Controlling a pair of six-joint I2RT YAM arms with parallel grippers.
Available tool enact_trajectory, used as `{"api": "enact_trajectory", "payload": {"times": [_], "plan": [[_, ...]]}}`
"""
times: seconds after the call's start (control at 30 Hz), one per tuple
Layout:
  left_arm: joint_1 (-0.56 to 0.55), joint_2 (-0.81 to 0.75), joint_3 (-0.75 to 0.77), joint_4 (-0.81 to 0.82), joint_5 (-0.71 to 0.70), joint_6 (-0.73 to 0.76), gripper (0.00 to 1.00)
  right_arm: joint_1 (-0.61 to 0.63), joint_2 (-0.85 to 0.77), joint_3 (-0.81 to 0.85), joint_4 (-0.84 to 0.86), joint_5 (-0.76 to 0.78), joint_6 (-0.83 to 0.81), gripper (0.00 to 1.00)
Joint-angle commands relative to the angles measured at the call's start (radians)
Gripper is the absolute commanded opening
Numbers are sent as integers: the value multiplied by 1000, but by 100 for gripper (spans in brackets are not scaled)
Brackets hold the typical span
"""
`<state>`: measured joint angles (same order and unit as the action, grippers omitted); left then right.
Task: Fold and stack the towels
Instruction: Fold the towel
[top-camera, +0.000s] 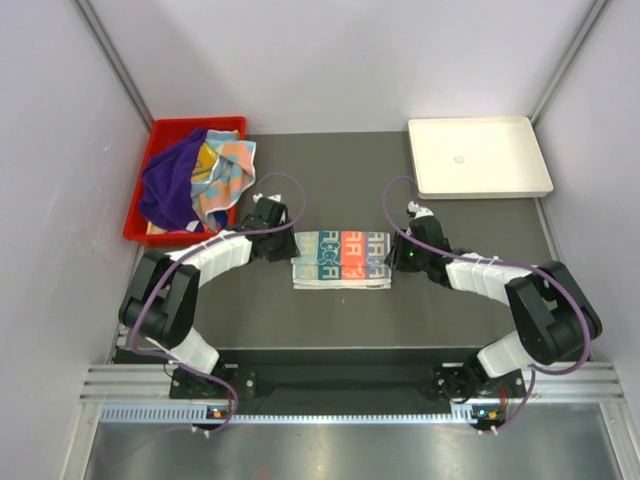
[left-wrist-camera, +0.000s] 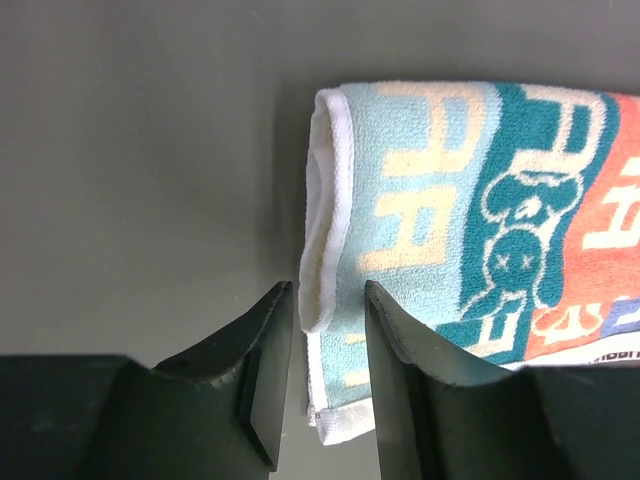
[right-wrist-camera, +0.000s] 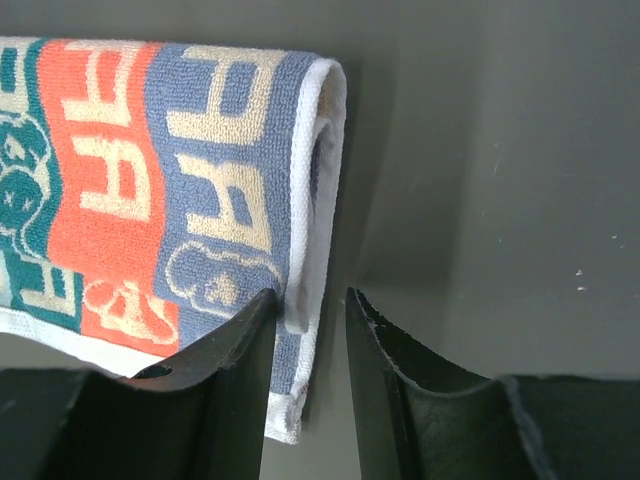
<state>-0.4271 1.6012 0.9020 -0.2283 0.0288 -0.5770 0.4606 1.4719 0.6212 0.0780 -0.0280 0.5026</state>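
A folded towel in teal, orange and blue with big pale letters lies flat mid-table. My left gripper is at its left end; in the left wrist view the gripper is open, its jaws straddling the towel where the white hem curls up. My right gripper is at the right end. That gripper is also open around the towel's doubled edge, with the left finger resting on the cloth. A purple towel and a multicoloured towel lie bunched in the bin.
The red bin stands at the back left, close behind my left arm. A white shallow tray sits at the back right. Dark mat surrounds the folded towel, and grey walls close in both sides.
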Motion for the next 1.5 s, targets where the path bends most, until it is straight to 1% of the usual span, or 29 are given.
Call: {"api": "enact_trajectory", "payload": {"times": [0.0, 0.37, 0.47, 0.53, 0.57, 0.67, 0.7, 0.77, 1.03, 1.1, 1.13, 1.2, 1.47], "plan": [[-1, -26, 32, -25, 16, 2, 39, 7, -38, 29, -1, -9, 13, 35], [-2, -12, 21, -16, 31, -12, 36, 30, -22, 37, 5, -29, 34, 34], [-2, -3, 21, -14, 26, -12, 35, 35, -10, 40, 5, -27, 40, 33], [-2, 2, 18, -13, 25, -12, 32, 38, -7, 44, 3, -24, 42, 31], [-2, 6, 18, -9, 25, -12, 32, 38, -7, 46, -3, -21, 42, 28], [-2, 12, 18, -8, 23, -12, 27, 38, -7, 54, -18, -12, 39, 23], [-2, 11, 18, -8, 23, -12, 27, 38, -8, 57, -24, -4, 37, 22], [-1, 14, 21, -8, 25, -11, 21, 38, -9, 63, -35, 3, 33, 19], [-2, 23, 57, -28, 31, 6, 8, 39, -21, 89, -72, 23, 10, 14], [-2, 22, 67, -32, 37, 9, 4, 39, -22, 98, -75, 23, 7, 11], [-2, 22, 71, -36, 39, 9, 3, 39, -24, 103, -75, 23, 4, 10], [-2, 17, 83, -45, 45, 14, 0, 39, -28, 113, -109, 23, -2, 7], [-2, -3, 101, -71, 80, 19, 0, 38, -58, 132, -144, 43, -9, 2]]}}
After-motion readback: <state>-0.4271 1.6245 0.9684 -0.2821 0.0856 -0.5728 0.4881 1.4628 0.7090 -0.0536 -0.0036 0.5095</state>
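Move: The near left corner of the towel's top flap sits right between the left fingers, a centimetre or so below; the near right corner lies likewise at the right fingers, about 1 cm to their left. The towel's middle is some 10 cm to the left hand's right and 10 cm to the right hand's left. The red bin is roughly 22 cm left and 16 cm ahead of the left hand; the white tray, 19 cm right and 22 cm ahead of the right. Both hands ease back, shut on the top flap's near corners, then rise about 1 cm, edging inwards. ##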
